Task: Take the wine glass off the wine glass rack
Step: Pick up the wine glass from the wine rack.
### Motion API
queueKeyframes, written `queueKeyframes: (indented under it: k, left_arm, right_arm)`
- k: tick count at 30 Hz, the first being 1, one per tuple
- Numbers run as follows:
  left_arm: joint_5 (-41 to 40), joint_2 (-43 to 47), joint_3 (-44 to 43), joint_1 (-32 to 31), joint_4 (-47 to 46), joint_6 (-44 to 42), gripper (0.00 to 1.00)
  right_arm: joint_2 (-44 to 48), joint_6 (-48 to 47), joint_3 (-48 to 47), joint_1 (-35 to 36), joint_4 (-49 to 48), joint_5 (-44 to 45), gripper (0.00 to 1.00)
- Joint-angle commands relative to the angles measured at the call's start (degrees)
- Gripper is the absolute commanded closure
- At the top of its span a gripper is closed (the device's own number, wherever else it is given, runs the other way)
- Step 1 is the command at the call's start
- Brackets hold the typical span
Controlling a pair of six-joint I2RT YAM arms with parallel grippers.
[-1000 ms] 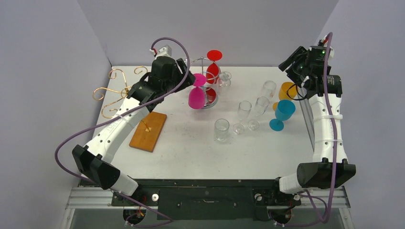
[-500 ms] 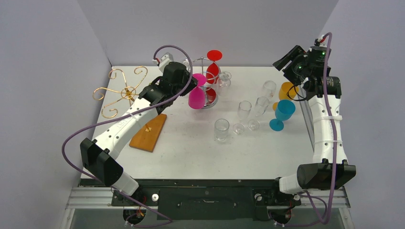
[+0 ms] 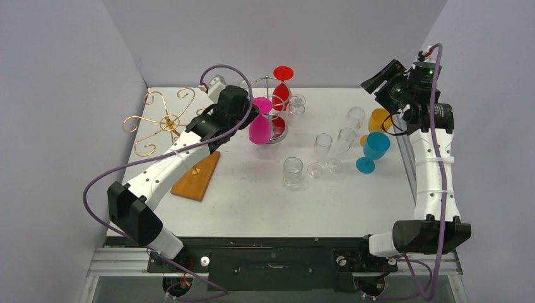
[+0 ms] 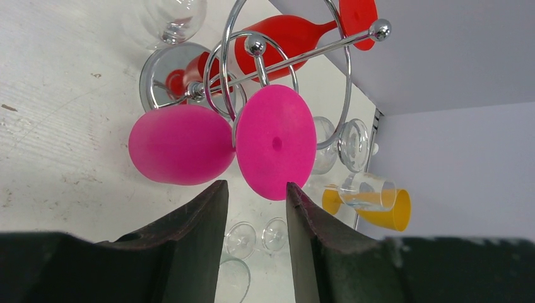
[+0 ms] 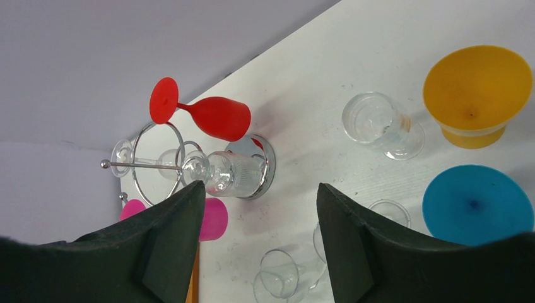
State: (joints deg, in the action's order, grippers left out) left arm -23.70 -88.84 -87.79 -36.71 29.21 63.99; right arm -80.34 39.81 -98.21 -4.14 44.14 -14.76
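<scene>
The chrome wine glass rack (image 3: pixel 271 81) stands at the back centre. A pink glass (image 3: pixel 259 128), a red glass (image 3: pixel 281 90) and a clear glass (image 3: pixel 295 103) hang on it. My left gripper (image 3: pixel 250 113) is open, just left of the pink glass. In the left wrist view the pink foot (image 4: pixel 276 142) and bowl (image 4: pixel 180 151) lie just beyond my open gripper (image 4: pixel 255 192), apart from the fingertips, on the rack's rod (image 4: pixel 303 58). My right gripper (image 3: pixel 382 78) is open and empty, high at the back right. Its view shows the rack (image 5: pixel 269 165) and red glass (image 5: pixel 217 117).
A gold wire rack (image 3: pixel 161 120) stands at the back left, with a wooden board (image 3: pixel 196 173) in front of it. Several clear glasses (image 3: pixel 292 170) stand mid-table. A blue glass (image 3: pixel 373 150) and a yellow glass (image 3: pixel 380 118) stand at the right.
My left arm has moved down slightly, beside the pink glass on the chrome rack. My right wrist has shifted slightly.
</scene>
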Motion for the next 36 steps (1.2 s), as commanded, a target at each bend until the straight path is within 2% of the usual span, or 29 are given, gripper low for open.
queueKeyframes:
  k: [1,22,36]
  left_arm:
    - [-0.2,0.0,0.2,0.4,-4.4,1.2,0.65]
    - [3.9,-3.2,0.2,2.6,-6.6,3.9,0.69]
    - [6.0,-1.4,0.6,3.0,-7.1,4.7,0.89]
  right_arm:
    - [2.2,0.2,0.0,-0.3,-2.1,-1.0,0.39]
    - [2.4,-0.3,0.9,-0.5,-2.3,-0.8,0.39]
    - [2.3,-0.2,0.9,-0.5,-2.4,-1.2,0.39]
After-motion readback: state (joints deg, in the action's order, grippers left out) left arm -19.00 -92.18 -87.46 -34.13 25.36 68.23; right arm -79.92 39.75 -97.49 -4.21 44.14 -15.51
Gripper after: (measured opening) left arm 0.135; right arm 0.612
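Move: The pink wine glass hangs upside down, and its foot lies about 3 cm straight ahead of my left fingertips and 1 cm below them. On the same rack, the upper red glass's foot is some 11 cm beyond the pink foot and 6 cm right of it. A clear glass's foot sits roughly 3 cm beyond and 10 cm right of the pink one, at similar height. From my idle right hand, the pink foot is about 29 cm left, 3 cm ahead and 9 cm lower. I ease my left hand forward about 2 cm, first level and then also sinking some 1.5 cm, with a slight shift right near the end. The wrist rolls a few degrees, left side down. The half-open fingers take the near rim of the pink foot between them, one above and one below, and close most of the way on it. ##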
